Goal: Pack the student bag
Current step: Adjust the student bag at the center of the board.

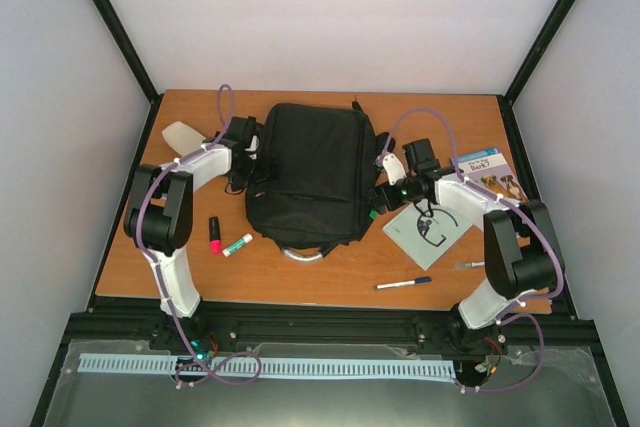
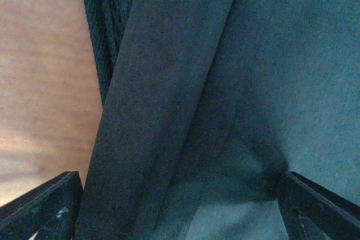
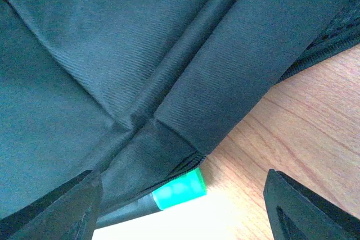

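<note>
The student bag (image 1: 310, 172) is a large black backpack lying flat in the middle of the table, its silvery handle (image 1: 303, 255) toward the near edge. My left gripper (image 1: 247, 150) is at the bag's left side. In the left wrist view it (image 2: 183, 209) stands open over a black strap (image 2: 152, 111) and the bag's fabric. My right gripper (image 1: 384, 194) is at the bag's right edge. In the right wrist view it (image 3: 183, 203) is open too, with a fold of the bag (image 3: 169, 82) and a green-capped marker (image 3: 179, 189) between its fingers.
A red marker (image 1: 214, 234) and a white glue stick (image 1: 238, 244) lie left of the bag. A cream pouch (image 1: 183, 135) sits at the back left. A white notebook (image 1: 428, 224), a dog book (image 1: 490, 172) and a blue pen (image 1: 403, 283) lie on the right.
</note>
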You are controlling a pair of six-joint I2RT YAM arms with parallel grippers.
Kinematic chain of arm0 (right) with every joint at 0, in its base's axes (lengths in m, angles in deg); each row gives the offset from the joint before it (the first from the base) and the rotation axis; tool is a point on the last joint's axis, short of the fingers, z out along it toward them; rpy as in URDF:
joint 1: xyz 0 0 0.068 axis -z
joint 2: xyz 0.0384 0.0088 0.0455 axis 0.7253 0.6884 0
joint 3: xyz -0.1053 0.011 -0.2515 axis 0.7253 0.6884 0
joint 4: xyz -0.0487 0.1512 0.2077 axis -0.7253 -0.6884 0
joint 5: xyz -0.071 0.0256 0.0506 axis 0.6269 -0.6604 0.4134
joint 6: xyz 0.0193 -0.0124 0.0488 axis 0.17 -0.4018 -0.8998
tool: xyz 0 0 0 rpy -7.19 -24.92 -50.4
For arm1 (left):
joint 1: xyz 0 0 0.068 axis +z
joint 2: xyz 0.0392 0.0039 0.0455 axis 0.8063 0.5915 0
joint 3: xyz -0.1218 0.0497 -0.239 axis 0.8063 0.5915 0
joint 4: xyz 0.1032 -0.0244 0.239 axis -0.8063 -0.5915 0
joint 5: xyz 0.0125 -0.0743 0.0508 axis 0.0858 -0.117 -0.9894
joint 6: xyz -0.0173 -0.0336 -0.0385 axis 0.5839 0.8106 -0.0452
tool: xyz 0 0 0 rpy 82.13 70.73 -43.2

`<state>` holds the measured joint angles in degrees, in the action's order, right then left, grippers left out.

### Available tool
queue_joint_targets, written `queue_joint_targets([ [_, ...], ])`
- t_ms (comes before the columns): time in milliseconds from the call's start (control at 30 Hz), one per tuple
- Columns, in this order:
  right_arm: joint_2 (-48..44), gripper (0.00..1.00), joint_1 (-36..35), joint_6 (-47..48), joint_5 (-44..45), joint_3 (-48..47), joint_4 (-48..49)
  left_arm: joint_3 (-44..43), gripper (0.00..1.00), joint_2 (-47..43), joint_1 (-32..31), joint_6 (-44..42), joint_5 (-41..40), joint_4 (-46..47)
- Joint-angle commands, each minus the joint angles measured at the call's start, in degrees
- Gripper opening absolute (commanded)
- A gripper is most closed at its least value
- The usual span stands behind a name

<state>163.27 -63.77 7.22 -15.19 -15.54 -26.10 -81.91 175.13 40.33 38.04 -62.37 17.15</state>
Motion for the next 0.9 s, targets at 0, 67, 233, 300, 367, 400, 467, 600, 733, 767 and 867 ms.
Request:
queue_joint_targets([
  [0, 4.26, 0.8, 0.14, -1.1, 1.16, -3.1, -0.94, 4.97, 0.97, -4.45, -1.3, 2.35, -1.51, 1.0],
  [67, 6.79, 0.8, 0.14, -1.51, 1.28, -4.99, -2.37, 7.55, 0.97, -6.44, -1.76, 3.35, -1.42, 1.79],
  [233, 12.4, 0.8, -0.06, -2.11, -0.62, -9.52, -4.43, 14.71, 0.97, -11.75, -2.85, 6.92, -0.88, 5.51],
  [300, 15.06, 0.8, -0.35, -2.27, -1.62, -12.17, -5.5, 16.45, 0.97, -13.4, -2.89, 7.24, -0.71, 6.67],
  [367, 17.77, 0.79, -0.67, -2.57, -2.19, -15.53, -6.88, 17.34, 0.97, -14.43, -2.94, 6.88, -0.91, 6.71],
  [400, 19.08, 0.78, -0.88, -2.81, -2.56, -17.24, -7.45, 17.58, 0.97, -14.73, -2.94, 6.57, -1.24, 6.63],
  [467, 21.33, 0.77, -1.12, -3.09, -3.0, -20.25, -8.48, 17.34, 0.97, -14.52, -2.94, 6.21, -2.48, 6.03],
  [600, 24.39, 0.76, -1.26, -3.15, -3.93, -24.61, -9.86, 16.27, 0.97, -13.87, -2.94, 6.51, -2.0, 6.58],
  [733, 25.91, 0.75, -1.14, -1.62, -4.16, -28.2, -11.05, 15.22, 0.98, -14.23, -2.94, 5.7, 1.25, 9.38],
  [767, 26.08, 0.75, -1.11, -1.25, -4.0, -28.95, -11.09, 14.41, 0.98, -13.97, -2.94, 5.5, 1.34, 9.07],
  [867, 27.34, 0.75, -1.18, -1.21, -3.85, -31.51, -11.17, 11.72, 0.98, -12.51, -2.93, 5.14, -0.8, 7.34],
])
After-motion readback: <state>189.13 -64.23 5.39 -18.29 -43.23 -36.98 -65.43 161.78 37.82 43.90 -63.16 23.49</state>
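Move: The student bag's middle lies about 5 cm ahead of the right hand, 15 cm to its left and 6 cm below; its near right side is just beside the fingers. The green marker, partly under the bag, is some 5 cm back and 3 cm left of that hand, the notebook 8 cm back and 13 cm right. From the left hand, the bag's middle is about 12 cm right, 2 cm back and 2 cm lower. Right hand sinks 4 cm, then pushes forward-left 8 cm against the bag's right side; left draws back 6 cm. ##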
